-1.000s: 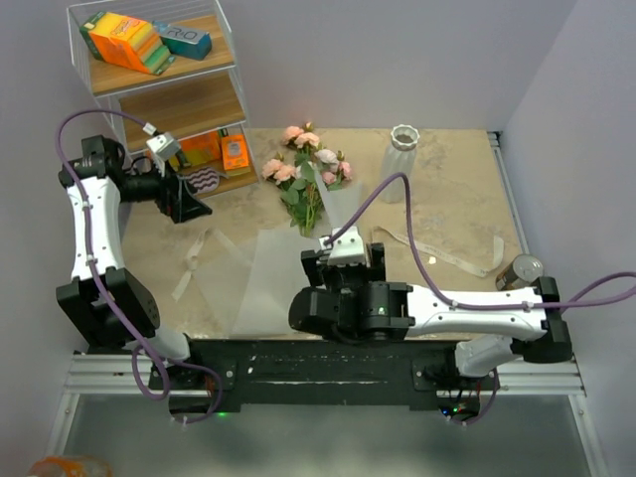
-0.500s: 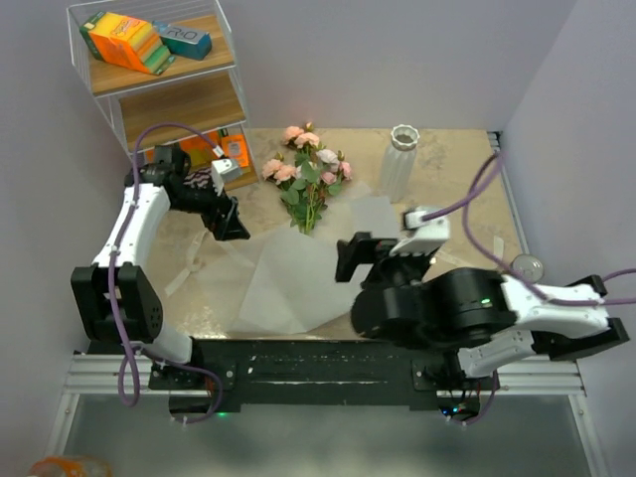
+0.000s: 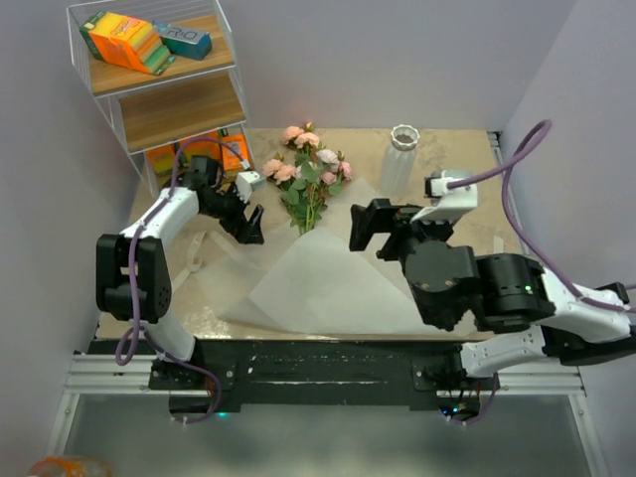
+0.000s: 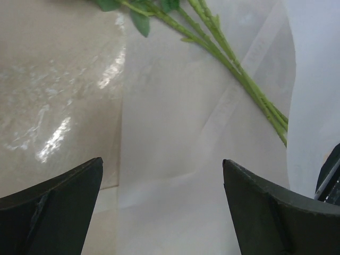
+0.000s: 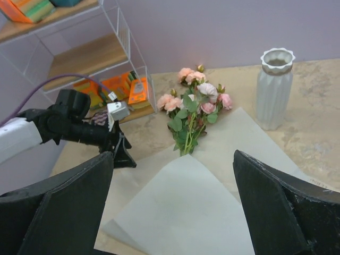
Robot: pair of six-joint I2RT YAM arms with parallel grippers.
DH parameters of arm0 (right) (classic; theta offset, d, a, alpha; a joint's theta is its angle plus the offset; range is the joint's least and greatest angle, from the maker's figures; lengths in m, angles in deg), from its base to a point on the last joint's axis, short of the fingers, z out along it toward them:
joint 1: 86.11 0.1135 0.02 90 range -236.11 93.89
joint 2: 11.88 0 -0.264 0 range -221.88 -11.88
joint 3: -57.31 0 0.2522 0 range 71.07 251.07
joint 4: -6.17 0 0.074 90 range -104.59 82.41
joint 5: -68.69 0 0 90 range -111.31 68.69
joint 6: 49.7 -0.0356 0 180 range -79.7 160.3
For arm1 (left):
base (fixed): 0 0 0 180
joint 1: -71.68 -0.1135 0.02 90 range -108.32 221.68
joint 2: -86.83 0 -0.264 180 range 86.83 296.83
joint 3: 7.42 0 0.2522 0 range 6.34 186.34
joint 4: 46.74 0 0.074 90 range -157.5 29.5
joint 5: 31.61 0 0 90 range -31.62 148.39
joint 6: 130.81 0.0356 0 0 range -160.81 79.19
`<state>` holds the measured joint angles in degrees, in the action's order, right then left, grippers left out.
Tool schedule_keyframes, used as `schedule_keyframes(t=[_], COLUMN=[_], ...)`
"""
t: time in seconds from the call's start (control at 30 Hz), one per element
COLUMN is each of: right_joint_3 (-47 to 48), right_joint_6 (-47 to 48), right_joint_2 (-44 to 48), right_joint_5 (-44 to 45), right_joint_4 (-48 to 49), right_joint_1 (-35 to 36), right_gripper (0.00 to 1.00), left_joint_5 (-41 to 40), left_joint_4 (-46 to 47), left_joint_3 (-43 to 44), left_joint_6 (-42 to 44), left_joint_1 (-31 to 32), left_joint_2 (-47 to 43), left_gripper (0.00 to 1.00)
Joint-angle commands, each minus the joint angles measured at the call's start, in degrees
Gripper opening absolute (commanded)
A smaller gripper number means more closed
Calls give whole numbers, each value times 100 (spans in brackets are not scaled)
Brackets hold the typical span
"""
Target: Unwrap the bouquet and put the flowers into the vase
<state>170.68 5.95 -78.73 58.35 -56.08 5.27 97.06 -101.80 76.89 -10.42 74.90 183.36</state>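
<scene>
The bouquet is undone: the flowers (image 3: 308,174), pink roses with green leaves, lie on the table at the back. Their stems (image 4: 239,74) run toward me over pale wrapping paper (image 3: 318,283), and a folded flap covers the stem ends. The white ribbed vase (image 3: 399,159) stands upright to the right of the flowers (image 5: 194,103). My left gripper (image 3: 253,224) is open and empty, low over the paper (image 4: 175,159) just left of the stems. My right gripper (image 3: 363,229) is open and empty, raised over the paper (image 5: 186,212), facing the flowers and the vase (image 5: 274,87).
A wire and wood shelf rack (image 3: 169,89) stands at the back left, with coloured boxes (image 3: 124,40) on top and orange packs (image 3: 234,154) on its lowest level. A cream ribbon (image 3: 194,253) lies on the table left of the paper. Walls close in on both sides.
The right arm swung from the middle to the right and rose. The paper spread open into a wide sheet. The left gripper moved right from the shelf toward the stems.
</scene>
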Motion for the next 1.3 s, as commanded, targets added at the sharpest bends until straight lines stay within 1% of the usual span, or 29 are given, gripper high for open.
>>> schedule_keyframes(t=[0.0, 0.03, 0.07, 0.1, 0.17, 0.23, 0.3, 0.33, 0.37, 0.43, 0.47, 0.53, 0.6, 0.77, 0.83, 1.03, 1.17, 1.2, 1.27], right_joint_3=[-239, -310, -372, -433, -434, -399, -407, -434, -469, -627, -697, -899, -1171, -1620, -1655, -1822, -2007, -2033, -2121], right_joint_6=[192, 139, 139, 139, 156, 209, 253, 279, 280, 271, 262, 245, 236, 244, 262, 315, 297, 288, 288], right_joint_2=[-205, -319, -390, -477, -758, -873, -900, -874, -848, -751, -733, -733, -724, -522, -478, -320, -171, -153, -118], right_joint_5=[-1297, -1617, -1898, -2458, -2744, -2972, -3113, -3245, -3316, -3544, -3780, -4001, -4239, -4512, -4512, -4617, -4609, -4608, -4582], right_joint_4=[261, 252, 278, 296, 279, 296, 410, 454, 550, 630, 709, 736, 841, 1157, 1193, 1342, 1439, 1439, 1448], right_joint_1=[-908, -1407, -1629, -1832, -2244, -2526, -2694, -2869, -2958, -3264, -3362, -3634, -3767, -3952, -3943, -3952, -3952, -3952, -3943], right_gripper=[99, 99, 99, 99, 99, 98, 98, 98, 98, 98, 97, 98, 98, 98, 97, 97, 95, 94, 93], left_joint_5=[-255, -290, -343, -378, -387, -352, -116, -10, 208, 403, 578, 676, 703, 370, 360, 483, 536, 553, 623], left_joint_4=[394, 412, 438, 447, 412, 185, -210, -369, -657, -888, -1045, -1161, -1162, -337, -256, -274, -169, -142, -133], left_joint_3=[-67, -84, -119, -146, -233, -260, -304, -322, -365, -453, -549, -594, -586, -621, -525, -234, -295, -313, -322], left_joint_6=[-209, -227, -227, -227, -122, 158, 413, 702, 844, 1169, 1240, 1390, 1356, 618, 469, 415, 564, 590, 634], left_joint_1=[459, 599, 679, 767, 1048, 1276, 1373, 1383, 1383, 1391, 1391, 1400, 1392, 1391, 1400, 1400, 1400, 1400, 1409], left_joint_2=[-3, 23, 50, 41, -20, -73, -152, -178, -222, -223, -196, -83, -55, -117, -56, 488, 569, 560, 533], left_gripper=[99, 99, 100, 99, 99, 100, 99, 99, 99, 100, 99, 99, 99, 99, 99, 99, 99, 98, 88])
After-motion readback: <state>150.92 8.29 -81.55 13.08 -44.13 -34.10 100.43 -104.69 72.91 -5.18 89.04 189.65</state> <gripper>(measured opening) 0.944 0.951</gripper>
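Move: The near-left edge of the folded-over paper lies about 6 cm back, 7 cm to the right and 9 cm below the left hand. From that hand the bare stems of the flowers are some 11 cm ahead and 15 cm right, their blooms about 26 cm ahead and 16 cm right, both low on the table. From the right hand, that paper edge is roughly 12 cm ahead, 21 cm left and 46 cm down. Left hand, open, goes 8 cm right, 7 back and down to the paper's edge; right hand dives forward. ##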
